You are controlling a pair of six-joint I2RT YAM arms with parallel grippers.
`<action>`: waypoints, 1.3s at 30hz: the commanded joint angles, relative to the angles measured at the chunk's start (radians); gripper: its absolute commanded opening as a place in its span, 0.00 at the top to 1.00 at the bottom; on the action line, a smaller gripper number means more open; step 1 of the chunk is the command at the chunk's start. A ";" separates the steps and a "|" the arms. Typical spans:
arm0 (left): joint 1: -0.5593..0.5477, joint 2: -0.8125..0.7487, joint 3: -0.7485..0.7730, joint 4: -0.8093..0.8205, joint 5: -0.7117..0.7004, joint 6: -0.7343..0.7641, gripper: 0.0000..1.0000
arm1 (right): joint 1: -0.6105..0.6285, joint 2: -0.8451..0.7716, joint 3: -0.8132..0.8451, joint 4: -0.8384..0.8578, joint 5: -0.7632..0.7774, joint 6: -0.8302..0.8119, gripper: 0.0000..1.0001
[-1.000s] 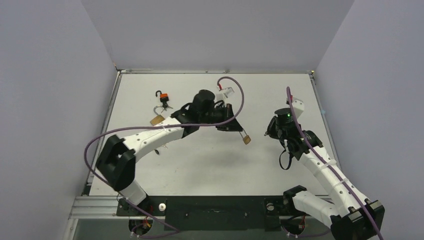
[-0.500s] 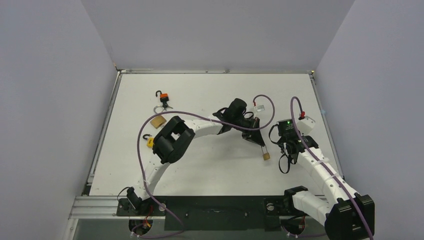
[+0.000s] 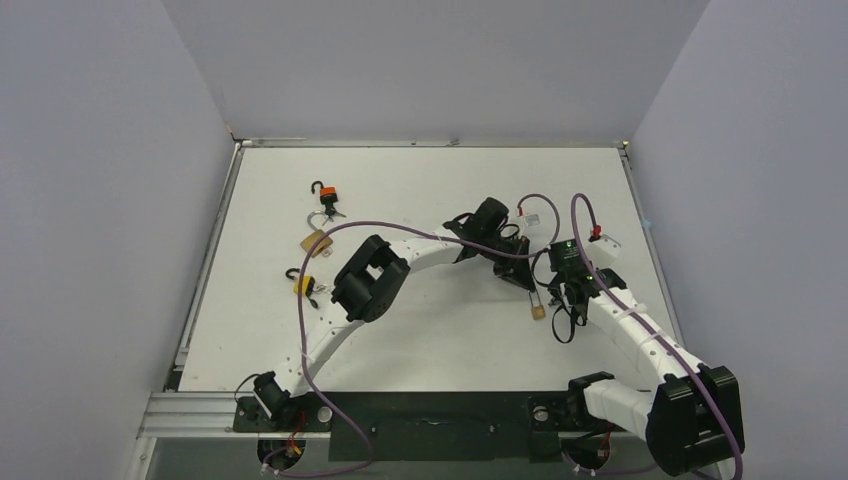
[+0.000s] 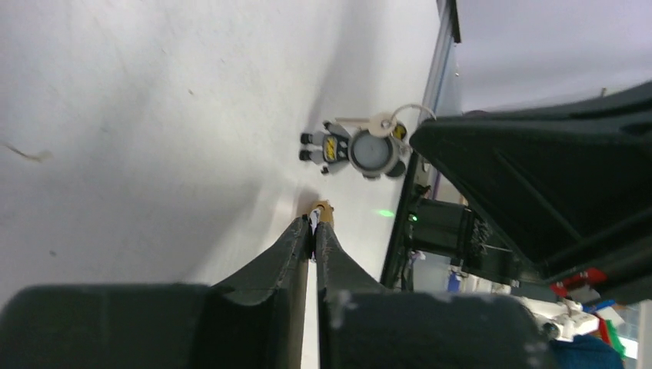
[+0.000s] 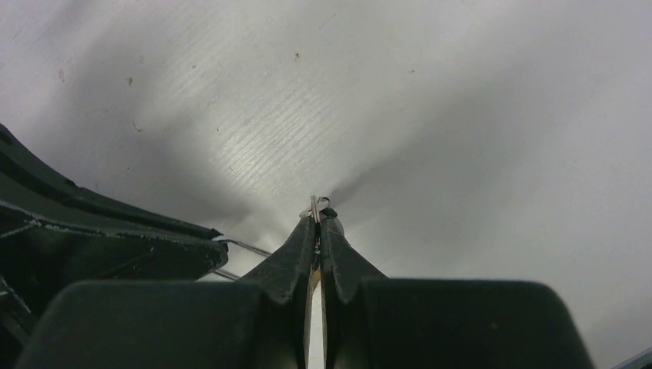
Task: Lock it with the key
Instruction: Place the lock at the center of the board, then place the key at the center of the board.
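My left gripper (image 4: 314,228) is shut on the shackle of a brass padlock (image 3: 538,312), whose body (image 4: 324,211) shows just past the fingertips. In the top view it hangs at the table's right centre, right next to my right gripper (image 3: 552,296). The right gripper (image 5: 317,221) is shut on the ring of a thin silver key (image 5: 314,206). In the left wrist view that key (image 4: 374,123) sits on a ring with a small grey figure charm (image 4: 338,147) at the tip of the right gripper's black fingers (image 4: 492,161). The padlock's thin metal shackle (image 5: 242,246) crosses the right wrist view on the left.
At the table's left lie an orange padlock (image 3: 327,192), another brass padlock (image 3: 316,240) with a key ring, and a yellow padlock (image 3: 303,285). Purple cables loop over both arms. Grey walls enclose the white table (image 3: 420,340).
The left arm moved a little right and lower, carrying the brass padlock closer to the right gripper. The right gripper came down toward the table. The yellow padlock came into sight.
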 commanded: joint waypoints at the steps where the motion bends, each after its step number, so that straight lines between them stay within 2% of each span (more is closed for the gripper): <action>1: -0.003 0.034 0.137 -0.142 -0.086 0.095 0.90 | 0.015 0.015 -0.006 0.050 -0.005 0.015 1.00; 2: -0.003 0.034 0.142 -0.163 -0.124 0.108 0.81 | 0.015 0.017 -0.007 0.053 -0.006 0.016 1.00; 6: 0.001 -0.006 0.146 -0.217 -0.272 0.150 0.62 | 0.017 0.038 -0.007 0.067 -0.009 0.016 1.00; 12: 0.028 -0.131 0.085 -0.250 -0.465 0.173 0.58 | 0.016 0.096 -0.006 0.102 -0.023 0.002 0.99; 15: 0.063 -0.224 -0.025 -0.215 -0.549 0.144 0.57 | 0.014 0.121 0.009 0.116 -0.022 -0.018 0.91; 19: 0.104 -0.397 -0.242 -0.161 -0.622 0.128 0.55 | 0.013 0.139 0.029 0.125 -0.012 -0.030 0.80; 24: 0.160 -0.625 -0.490 -0.145 -0.672 0.117 0.53 | 0.014 0.157 0.006 0.172 -0.059 -0.022 0.72; 27: 0.182 -0.758 -0.619 -0.145 -0.719 0.115 0.50 | 0.015 0.167 -0.014 0.215 -0.085 -0.023 0.61; 30: 0.202 -0.849 -0.695 -0.161 -0.757 0.116 0.49 | 0.017 0.171 -0.007 0.231 -0.096 -0.030 0.48; 39: 0.251 -1.098 -0.879 -0.207 -0.863 0.085 0.46 | 0.016 0.135 0.043 0.243 -0.132 -0.048 0.32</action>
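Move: The brass lock's body hangs by its shackle from my left fingers, about 5 cm back of them, 1 cm to the right and roughly 3 cm lower, just above or on the board. From the left hand the key bunch is some 4 cm right, 2 cm back and 3 cm down. My right fingers still hold that bunch by its ring, its fob about 3 cm under them and 1 cm left. The lock body lies roughly 2 cm back, 4 cm left and 5 cm below the right hand. I open my left fingers to about half and let go of the shackle while easing forward and slightly down, then swing the left hand away from the lock, about 25 cm to my left, rising and turning counter-clockwise. My right hand slides some 5 cm forward and 3 cm left, staying low, then opens wide midway and releases the keys beside the lock. ##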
